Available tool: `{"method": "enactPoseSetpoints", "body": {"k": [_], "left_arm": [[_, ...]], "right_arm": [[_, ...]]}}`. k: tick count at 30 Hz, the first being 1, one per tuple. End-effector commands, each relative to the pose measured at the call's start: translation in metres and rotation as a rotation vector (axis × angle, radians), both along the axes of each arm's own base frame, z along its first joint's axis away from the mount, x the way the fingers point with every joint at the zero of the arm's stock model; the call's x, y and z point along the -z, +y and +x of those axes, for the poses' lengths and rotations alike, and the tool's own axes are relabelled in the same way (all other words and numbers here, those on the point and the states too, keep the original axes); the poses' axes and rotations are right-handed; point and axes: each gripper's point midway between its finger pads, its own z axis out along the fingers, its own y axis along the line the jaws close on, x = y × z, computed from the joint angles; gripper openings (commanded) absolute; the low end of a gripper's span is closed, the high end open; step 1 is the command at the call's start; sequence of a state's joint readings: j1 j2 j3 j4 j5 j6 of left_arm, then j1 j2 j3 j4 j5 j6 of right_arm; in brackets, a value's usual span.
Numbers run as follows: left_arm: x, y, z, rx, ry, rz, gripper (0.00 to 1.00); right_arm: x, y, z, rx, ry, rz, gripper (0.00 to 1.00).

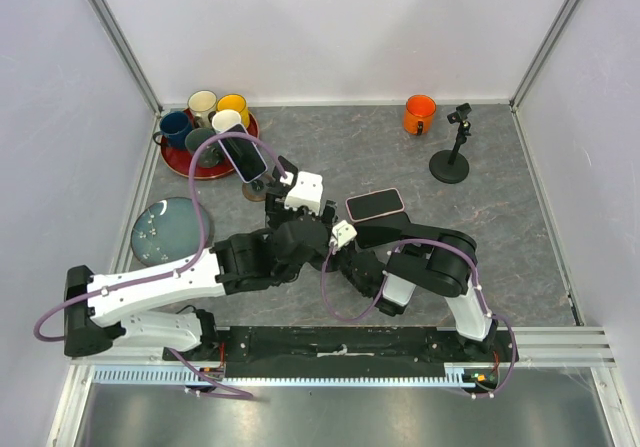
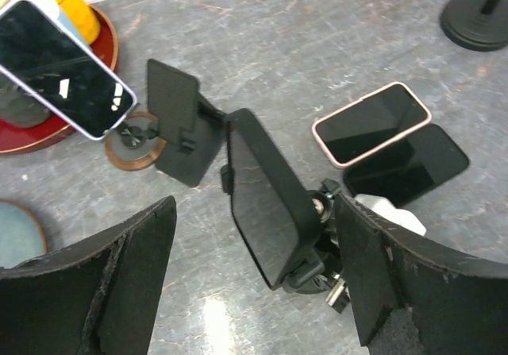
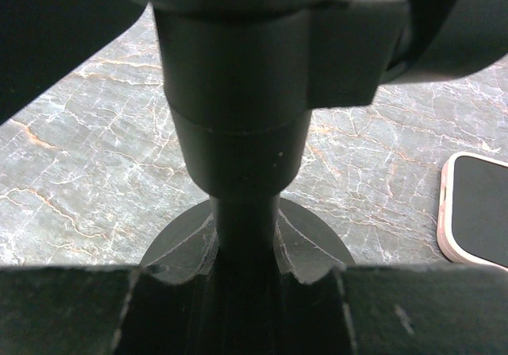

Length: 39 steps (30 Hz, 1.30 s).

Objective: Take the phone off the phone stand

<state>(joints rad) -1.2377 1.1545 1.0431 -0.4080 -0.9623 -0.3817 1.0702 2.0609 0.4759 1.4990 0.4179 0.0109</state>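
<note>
A black phone [image 2: 262,200] stands tilted in the clamp of a black phone stand [image 3: 238,133]. My left gripper [image 2: 254,212] is open, one finger on each side of the phone and not touching it. My right gripper [image 3: 246,291] is shut on the stand's post just above its round base [image 3: 317,244]. In the top view both grippers meet mid-table, the left [image 1: 290,199] and the right [image 1: 335,242], and they hide the black phone.
A lilac-cased phone [image 1: 245,155] sits on a wooden-based stand [image 2: 131,140] just left. A pink-cased phone [image 1: 375,204] lies flat to the right. A red tray of mugs [image 1: 205,167], a blue plate [image 1: 165,229], an orange mug [image 1: 419,115] and an empty black stand [image 1: 450,157] are around.
</note>
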Motion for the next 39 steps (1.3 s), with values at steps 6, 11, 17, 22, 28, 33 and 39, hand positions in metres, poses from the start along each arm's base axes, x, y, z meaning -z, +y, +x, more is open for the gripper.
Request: {"method": "enactPoseSetpoints", "body": {"k": [6,11,17,22,28,33,39], "left_arm": [[0.002,0.007,-0.001,-0.144,-0.016,-0.069,0.79],[0.014,0.001,0.000,-0.142,0.000,-0.046,0.76],[0.029,-0.009,0.003,-0.144,0.013,-0.022,0.66],[0.041,-0.010,0.008,-0.151,0.038,-0.006,0.57],[0.038,0.000,0.014,-0.154,0.047,-0.013,0.37],[0.032,0.002,0.015,-0.086,0.048,-0.033,0.02],[0.034,0.009,0.018,-0.024,0.067,-0.019,0.02]], "right_arm": [[-0.014,-0.031,0.018,0.152,-0.074,0.105,0.00],[-0.014,-0.030,0.017,0.147,-0.074,0.102,0.00],[-0.014,-0.029,0.017,0.141,-0.075,0.104,0.00],[-0.014,-0.029,0.017,0.138,-0.074,0.102,0.00],[-0.013,-0.026,0.015,0.121,-0.074,0.101,0.00],[-0.011,-0.024,0.014,0.111,-0.071,0.097,0.00],[-0.010,-0.024,0.014,0.104,-0.070,0.094,0.00]]}}
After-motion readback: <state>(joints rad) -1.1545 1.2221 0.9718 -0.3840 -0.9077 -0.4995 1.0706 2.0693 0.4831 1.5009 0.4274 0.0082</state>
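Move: The phone, still on its stand, lies between and just beyond the open left fingers: about 5 cm ahead, 1 cm right and 7 cm below. An empty folding stand is some 21 cm ahead, 8 cm left and 22 cm down; a pink-rimmed phone lies flat roughly 19 cm ahead, 14 cm right and 26 cm down. From the right hand, already gripping the stand's pole, the phone is about 14 cm up, level fore-and-aft and 1 cm left. The left fingers close across the phone's thin sides and pinch its near part. To get there, the hand sinks about 5 cm with the fingers narrowing from wide open, then eases forward just under 2 cm as they shut on the phone, the wrist turning only some five degrees. The right hand stays put, keeping its grip on the stand's pole. ##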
